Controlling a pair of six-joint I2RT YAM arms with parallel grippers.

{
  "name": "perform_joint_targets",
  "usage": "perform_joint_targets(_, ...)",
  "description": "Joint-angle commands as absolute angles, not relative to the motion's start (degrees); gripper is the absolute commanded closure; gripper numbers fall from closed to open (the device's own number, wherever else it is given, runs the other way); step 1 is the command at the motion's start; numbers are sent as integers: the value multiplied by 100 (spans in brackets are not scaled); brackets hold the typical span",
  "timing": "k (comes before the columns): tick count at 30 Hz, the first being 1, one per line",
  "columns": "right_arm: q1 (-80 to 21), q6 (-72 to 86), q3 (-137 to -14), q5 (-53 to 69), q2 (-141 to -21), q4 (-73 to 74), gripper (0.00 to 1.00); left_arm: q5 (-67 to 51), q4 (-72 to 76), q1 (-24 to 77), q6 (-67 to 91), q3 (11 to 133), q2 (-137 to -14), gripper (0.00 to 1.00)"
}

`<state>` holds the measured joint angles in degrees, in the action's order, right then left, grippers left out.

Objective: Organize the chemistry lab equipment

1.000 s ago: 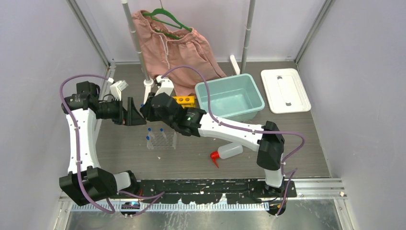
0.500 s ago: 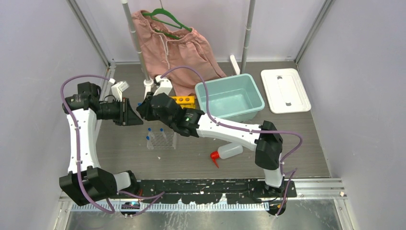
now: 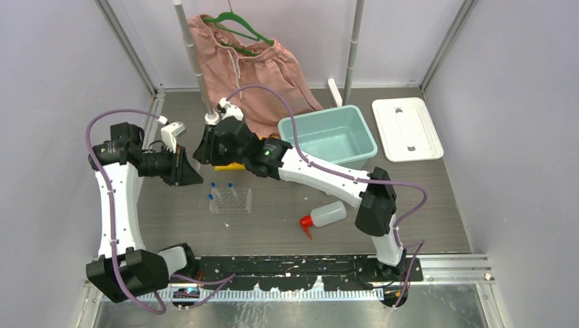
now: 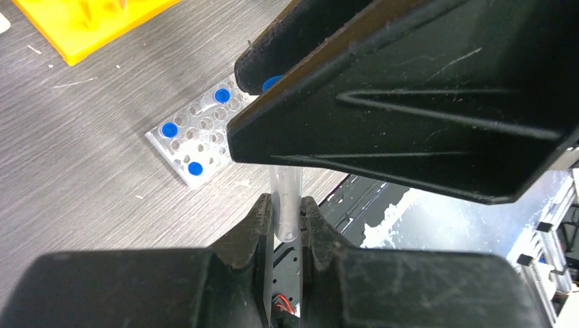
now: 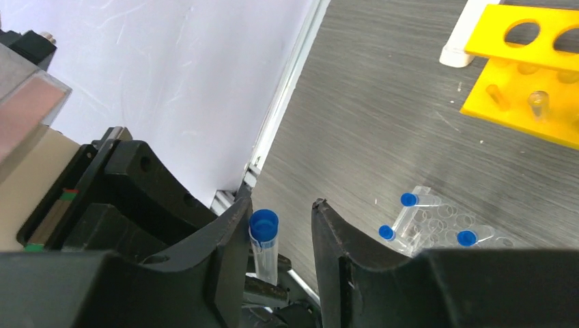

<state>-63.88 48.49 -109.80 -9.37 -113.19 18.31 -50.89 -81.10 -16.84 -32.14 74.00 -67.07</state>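
Observation:
My left gripper (image 4: 285, 208) is shut on the lower end of a clear blue-capped vial (image 4: 287, 184), held in the air above the table's left side. My right gripper (image 5: 281, 205) stands open around the same vial's blue cap (image 5: 263, 224), with the cap next to one finger and a gap to the other. In the top view the two grippers meet, left (image 3: 188, 167) and right (image 3: 205, 147). Below them the clear rack (image 3: 230, 199) holds three blue-capped vials. The yellow rack (image 3: 229, 166) shows partly under the right arm. The white squeeze bottle (image 3: 324, 214) lies on its side.
A teal bin (image 3: 328, 140) stands behind the right arm, with a white lid (image 3: 407, 128) to its right. Pink shorts (image 3: 252, 68) hang on a green hanger at the back. Two upright poles rise at the back of the table.
My left gripper has shut on the vial. My right gripper has opened off it, and the right arm has swung back and to the left, over the yellow rack.

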Motion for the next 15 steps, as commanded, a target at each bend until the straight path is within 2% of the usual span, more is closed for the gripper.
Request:
perform_joint_targets(1,-6222,4897,-11531,-191,-11348,2250,58,-5138,-8148,-1678,-3583,7347,-6449,100)
perform_joint_targets(11,-6060,4785,-11851,830,-11549,2543,71,-5082,-8167,-1677,-3632,7339,-6426,100)
perform_joint_targets(13,-6017,4801,-11842,923,-11549,2545,78,-5098,-8222,-1677,-3725,7354,-6404,100)
perform_joint_targets(15,-5979,4775,-11841,1004,-11521,2553,91,-5082,-8223,-1675,-3735,7363,-6382,100)
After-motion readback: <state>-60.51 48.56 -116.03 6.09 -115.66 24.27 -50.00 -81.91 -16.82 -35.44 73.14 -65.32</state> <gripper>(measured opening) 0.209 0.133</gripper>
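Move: The blue cap of the tube that the left hand still holds lies only about 1 cm back from the right hand's point, level with it in height and sideways, close by one of the open fingers. The clear tube box is some 6 cm to the right hand's right, 2 cm back and 25 cm below. The yellow rack stands about 10 cm ahead of the right hand, 11 cm to its right and 23 cm below. From the left hand the cap is roughly 5 cm ahead, 1 cm left and 4 cm up. Swinging about 10 degrees counter-clockwise and easing back about 1 cm with a slight rise, the right hand centres its open fingers on the blue cap and closes them, pinching it from both sides by the end. The left hand keeps its grip on the tube's lower part and barely shifts. ##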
